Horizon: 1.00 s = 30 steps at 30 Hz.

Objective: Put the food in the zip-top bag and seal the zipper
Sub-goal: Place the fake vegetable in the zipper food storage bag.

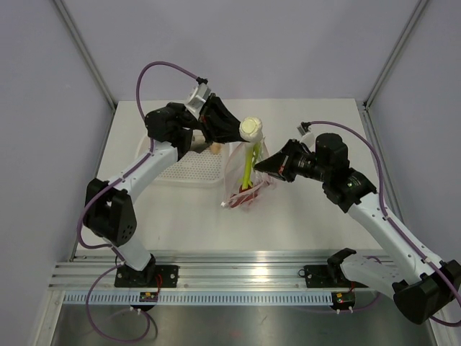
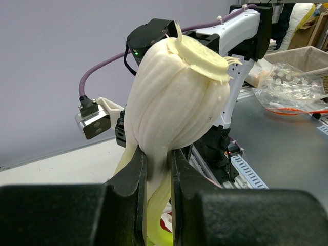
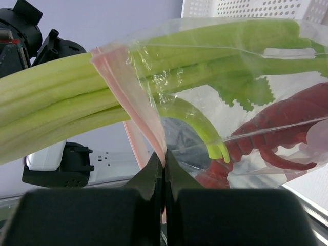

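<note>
My left gripper (image 1: 241,134) (image 2: 158,177) is shut on the white root end of the green leafy vegetable (image 1: 251,160) (image 2: 174,97). The vegetable stands tilted, its green stalks (image 3: 61,102) passing through the mouth of the zip-top bag (image 1: 236,180) (image 3: 266,66). My right gripper (image 1: 260,168) (image 3: 164,163) is shut on the bag's pink zipper (image 3: 130,87) and holds that edge up. Inside the clear bag lie the red lobster (image 3: 287,120) and a dark grey shape (image 3: 179,138), perhaps the fish.
The white perforated basket (image 1: 189,173) (image 3: 246,7) stands just left of the bag, under the left arm, with a small peach piece (image 1: 214,148) at its far right corner. An aluminium rail (image 1: 245,277) runs along the near edge.
</note>
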Motion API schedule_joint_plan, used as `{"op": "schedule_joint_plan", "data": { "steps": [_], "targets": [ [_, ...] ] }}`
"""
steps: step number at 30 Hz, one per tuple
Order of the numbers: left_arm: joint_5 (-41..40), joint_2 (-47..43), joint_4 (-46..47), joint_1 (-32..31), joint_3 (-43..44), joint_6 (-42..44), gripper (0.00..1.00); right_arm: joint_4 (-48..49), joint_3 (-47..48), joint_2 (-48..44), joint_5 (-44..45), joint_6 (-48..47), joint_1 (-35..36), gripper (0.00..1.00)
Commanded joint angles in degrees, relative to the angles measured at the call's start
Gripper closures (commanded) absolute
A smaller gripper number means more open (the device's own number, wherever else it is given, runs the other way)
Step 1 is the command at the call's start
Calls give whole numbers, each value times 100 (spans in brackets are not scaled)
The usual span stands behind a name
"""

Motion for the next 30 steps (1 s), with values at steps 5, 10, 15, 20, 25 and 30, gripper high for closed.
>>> {"op": "schedule_joint_plan", "data": {
  "steps": [5, 10, 15, 20, 25, 30],
  "targets": [
    [-59, -280, 2110, 42, 206, 47, 100, 364, -23, 32, -257, 83, -19, 100],
    [116, 53, 2110, 51, 1013, -898, 100, 381, -67, 41, -231, 75, -19, 100],
    [231, 423, 2110, 51, 1621, -1657, 100, 426, -59, 85, -240, 66, -19, 100],
    [231, 116, 2119, 33, 938, -1220, 100, 443, -67, 111, -240, 75, -19, 100],
    [73, -342, 2119, -28, -520, -166, 100, 513, -32, 120, -275, 92, -19, 100],
    [38, -298, 2119, -90, -1059, 187, 100, 689, -76, 129, -442, 241, -19, 100]
  ]
}}
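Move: Some 11 cm straight below the left hand, which holds the fake celery by its white root end, is the zip-top bag's open mouth, with the stalks already partly in. The red lobster lies inside the bag, about 28 cm below that hand and 3 cm back; the white basket is about 22 cm to its left, 16 cm ahead and 38 cm lower. From the right hand, already pinching the pink rim, the mouth's middle is about 3 cm ahead and 2 cm left, at its own height. Lifting the celery nearly 5 cm first, the left hand then reverses and drives it about 10 cm straight down into the bag's mouth, tipping some 10 degrees as it sinks, its grip on the root end kept throughout. The right hand stays practically still and keeps the bag's rim pinched. ##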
